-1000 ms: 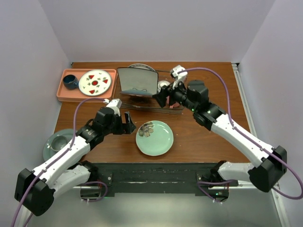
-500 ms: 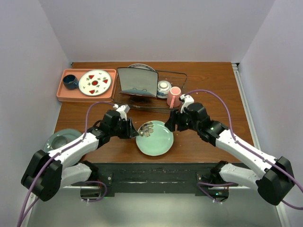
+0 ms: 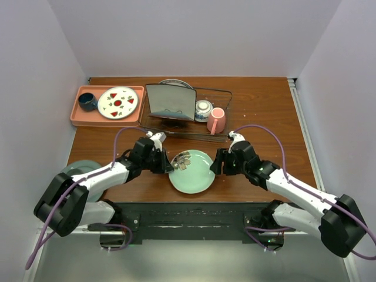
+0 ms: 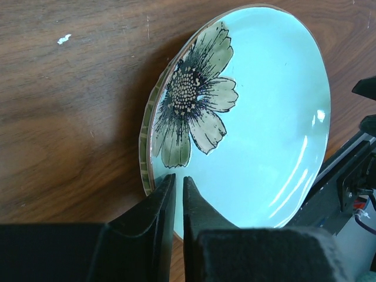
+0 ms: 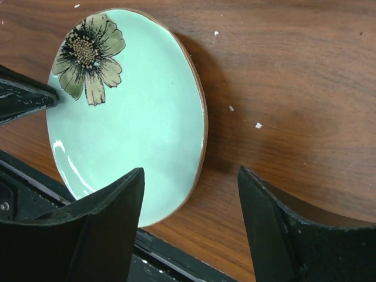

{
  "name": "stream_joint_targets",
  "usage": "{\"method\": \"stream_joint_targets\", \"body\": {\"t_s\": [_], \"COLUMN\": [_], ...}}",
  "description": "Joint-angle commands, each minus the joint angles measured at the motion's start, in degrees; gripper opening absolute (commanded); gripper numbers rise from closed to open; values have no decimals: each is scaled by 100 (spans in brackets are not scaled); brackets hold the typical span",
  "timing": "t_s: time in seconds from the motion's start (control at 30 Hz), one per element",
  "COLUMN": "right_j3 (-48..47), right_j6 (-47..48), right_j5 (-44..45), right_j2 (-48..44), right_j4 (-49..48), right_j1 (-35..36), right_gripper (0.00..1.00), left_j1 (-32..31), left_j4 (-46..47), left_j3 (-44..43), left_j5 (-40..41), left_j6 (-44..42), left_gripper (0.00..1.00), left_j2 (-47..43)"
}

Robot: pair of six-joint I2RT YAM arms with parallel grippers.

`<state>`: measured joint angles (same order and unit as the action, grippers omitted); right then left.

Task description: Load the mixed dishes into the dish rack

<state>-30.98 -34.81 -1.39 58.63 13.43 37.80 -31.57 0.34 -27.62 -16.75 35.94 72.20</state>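
Observation:
The pale green round plate [image 3: 191, 171] with a flower print lies flat on the table near the front edge. My left gripper [image 3: 168, 165] is shut, its tips [image 4: 176, 177] resting on the plate's [image 4: 276, 117] left rim. My right gripper [image 3: 217, 165] is open and low; its jaws [image 5: 190, 171] straddle the plate's [image 5: 135, 117] right rim, one over the plate, one over the table. The dish rack [image 3: 226, 94] at the back holds the white square plate [image 3: 170, 101], the patterned bowl [image 3: 204, 107], the pink mug [image 3: 216, 120] and a round white plate [image 3: 176, 83] behind.
A salmon tray [image 3: 82, 117] at the back left holds a dark blue cup [image 3: 87, 101] and a white plate with red marks [image 3: 117, 102]. A grey-green round dish [image 3: 75, 169] sits at the left, partly under my left arm. The black table edge [image 3: 188, 211] runs just behind the plate.
My right arm pulled back from the rack, leaving the pink mug there, and came down to the green plate's right rim. My left gripper moved right to the plate's left rim.

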Motion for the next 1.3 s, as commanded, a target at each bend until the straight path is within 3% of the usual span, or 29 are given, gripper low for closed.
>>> {"method": "stream_joint_targets", "body": {"t_s": [0.0,0.2,0.3,0.43,0.53,0.73,0.9,1.07,1.27], "right_j3": [267,654,716,716,664,488,365,601,901], "right_j6": [-412,-737,-808,-870,-852,-808,-1290,-2265,-2716], "right_j5": [-1,-309,-318,-196,49,253,156,-274,-336], "right_j2": [148,412,465,307,53,-483,-686,-897,-1292], "right_j4": [-752,-1456,-1528,-1379,-1045,-561,-324,-595,-570], "right_j1": [-18,-10,-18,-18,-18,-27,-19,-18,-19], "right_gripper": [64,51,40,12,0,0,0,0,0], "left_j1": [-42,-95,-95,-103,-103,-95,-95,-95,-156], "left_j4": [212,221,186,37,-25,-455,-386,228,563], "left_j3": [46,63,37,-59,-130,-183,-16,309,406], "left_j5": [-3,-21,-12,93,207,453,506,173,41], "left_j6": [-35,-26,-26,-70,-96,-131,-44,149,194], "left_gripper": [13,11,11,12,15,30,40,44,44], "left_j2": [74,83,31,-136,-268,-566,-708,-708,-708]}}
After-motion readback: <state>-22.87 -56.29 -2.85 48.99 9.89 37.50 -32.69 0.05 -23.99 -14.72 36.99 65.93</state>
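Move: Between the two hands lies the light green flower plate, stacked on a green rope-rimmed dish: its middle is about 10 cm left of the right hand, 1 cm back and some 5 cm lower. From that hand, the pink mug stands about 20 cm ahead with no sideways offset, and the blue-white bowl about 24 cm ahead and 5 cm left. From the left hand the flower plate's middle is about 9 cm right, level fore and aft, and 1 cm lower. Sinking about 4 cm to the flower plate's right rim, the right hand shuts its fingers and pinches it, then rises about as far again, easing 2 cm back while it turns some 20 degrees, its left side lifting and swinging clockwise. The left hand stays within a centimetre or so of the plate's left rim, and its nearly shut fingers part to under half open. ##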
